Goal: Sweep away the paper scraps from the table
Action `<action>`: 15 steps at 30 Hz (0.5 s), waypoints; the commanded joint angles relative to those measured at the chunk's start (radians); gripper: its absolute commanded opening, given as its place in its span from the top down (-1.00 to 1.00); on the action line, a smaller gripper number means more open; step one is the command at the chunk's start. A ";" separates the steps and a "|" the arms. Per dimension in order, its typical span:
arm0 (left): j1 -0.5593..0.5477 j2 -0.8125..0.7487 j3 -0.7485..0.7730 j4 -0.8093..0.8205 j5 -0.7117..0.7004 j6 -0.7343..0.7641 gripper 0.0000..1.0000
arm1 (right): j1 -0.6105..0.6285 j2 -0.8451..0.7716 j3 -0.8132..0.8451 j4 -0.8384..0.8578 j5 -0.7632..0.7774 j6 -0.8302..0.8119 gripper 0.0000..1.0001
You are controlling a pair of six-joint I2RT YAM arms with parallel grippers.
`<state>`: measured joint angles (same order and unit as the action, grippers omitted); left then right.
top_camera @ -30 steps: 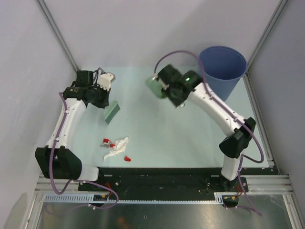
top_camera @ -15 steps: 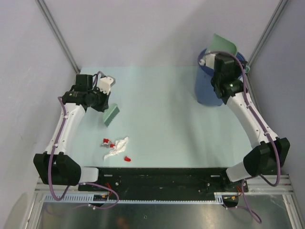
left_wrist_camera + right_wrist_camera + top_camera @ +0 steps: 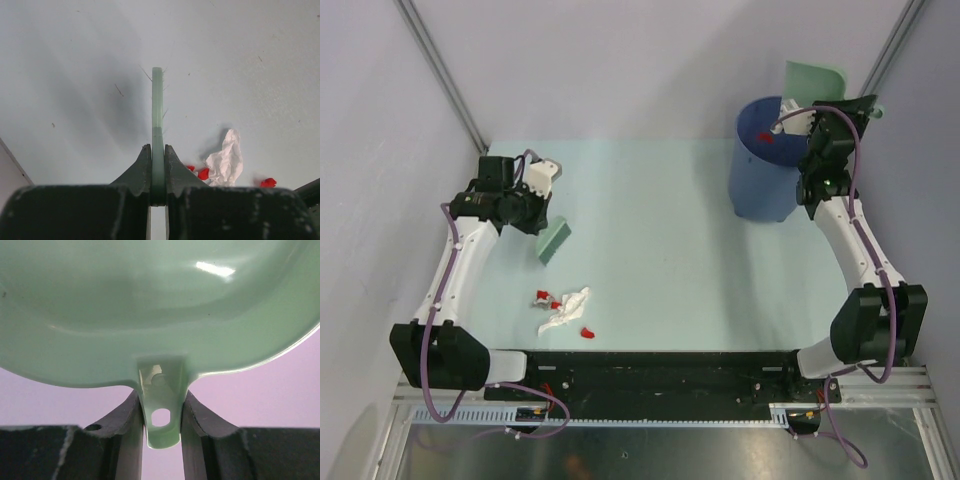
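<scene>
On the table [image 3: 660, 240], near its front left, lie the paper scraps: a white crumple [image 3: 567, 308] [image 3: 226, 160] with tiny red pieces [image 3: 542, 296] [image 3: 202, 173] beside it and another red bit [image 3: 587, 332] [image 3: 268, 182]. My left gripper [image 3: 532, 205] [image 3: 157, 156] is shut on the pale green brush [image 3: 554, 240] [image 3: 157, 112], which stands a little behind the scraps. My right gripper [image 3: 820, 125] [image 3: 161, 412] is shut on the handle of the pale green dustpan [image 3: 813, 82] [image 3: 160, 305], tipped up over the blue bin [image 3: 760, 175]. Red scraps [image 3: 766, 137] show inside the bin.
The blue bin stands at the table's back right corner. A black and metal rail [image 3: 660, 365] runs along the near edge. Grey walls with metal posts close in the back and sides.
My right arm has swung the dustpan from the table's middle back to above the bin and tipped it up. The left arm, brush and scraps have stayed put.
</scene>
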<state>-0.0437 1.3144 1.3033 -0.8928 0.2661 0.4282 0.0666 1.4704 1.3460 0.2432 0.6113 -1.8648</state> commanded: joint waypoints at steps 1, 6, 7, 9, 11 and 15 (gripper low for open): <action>-0.001 -0.041 0.011 0.023 0.019 0.023 1.00 | -0.028 0.045 0.001 0.060 -0.067 -0.108 1.00; -0.001 -0.064 -0.012 0.023 0.001 0.038 1.00 | -0.015 0.059 0.007 0.244 0.007 -0.063 1.00; -0.001 -0.066 -0.013 0.023 0.001 0.035 1.00 | -0.001 0.054 0.018 0.263 0.019 -0.027 1.00; -0.001 -0.063 -0.009 0.023 0.011 0.030 1.00 | 0.060 0.047 0.101 0.225 0.083 0.056 1.00; -0.001 -0.058 -0.003 0.023 0.021 0.018 0.99 | 0.111 0.042 0.192 0.070 0.167 0.280 1.00; -0.001 -0.063 0.002 0.023 0.047 0.003 1.00 | 0.301 0.031 0.454 -0.379 0.217 0.772 1.00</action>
<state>-0.0437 1.2861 1.2930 -0.8925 0.2703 0.4362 0.2092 1.5486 1.5578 0.1665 0.7395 -1.5940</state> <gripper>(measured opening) 0.095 0.324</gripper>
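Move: The right hand, holding the tipped dustpan's handle, has the blue bin's mouth some 15 cm to its left, about level with it in the forward direction and roughly 14 cm below. A red scrap shows inside the mouth, about 19 cm left of the hand, level forward and some 20 cm below it. The left hand waits with the brush; from it the bin's mouth is about 58 cm right, 13 cm ahead and 8 cm higher. Still gripping the dustpan by its handle, the right hand first dips about 2 cm forward and as much down beside the blue bin, the pan kept tipped, then turns back and swings left across the bin's side and up, some 5 cm each way. As it rises, the wrist starts to roll the pan back by about 20 degrees, fingers staying shut on the handle. ##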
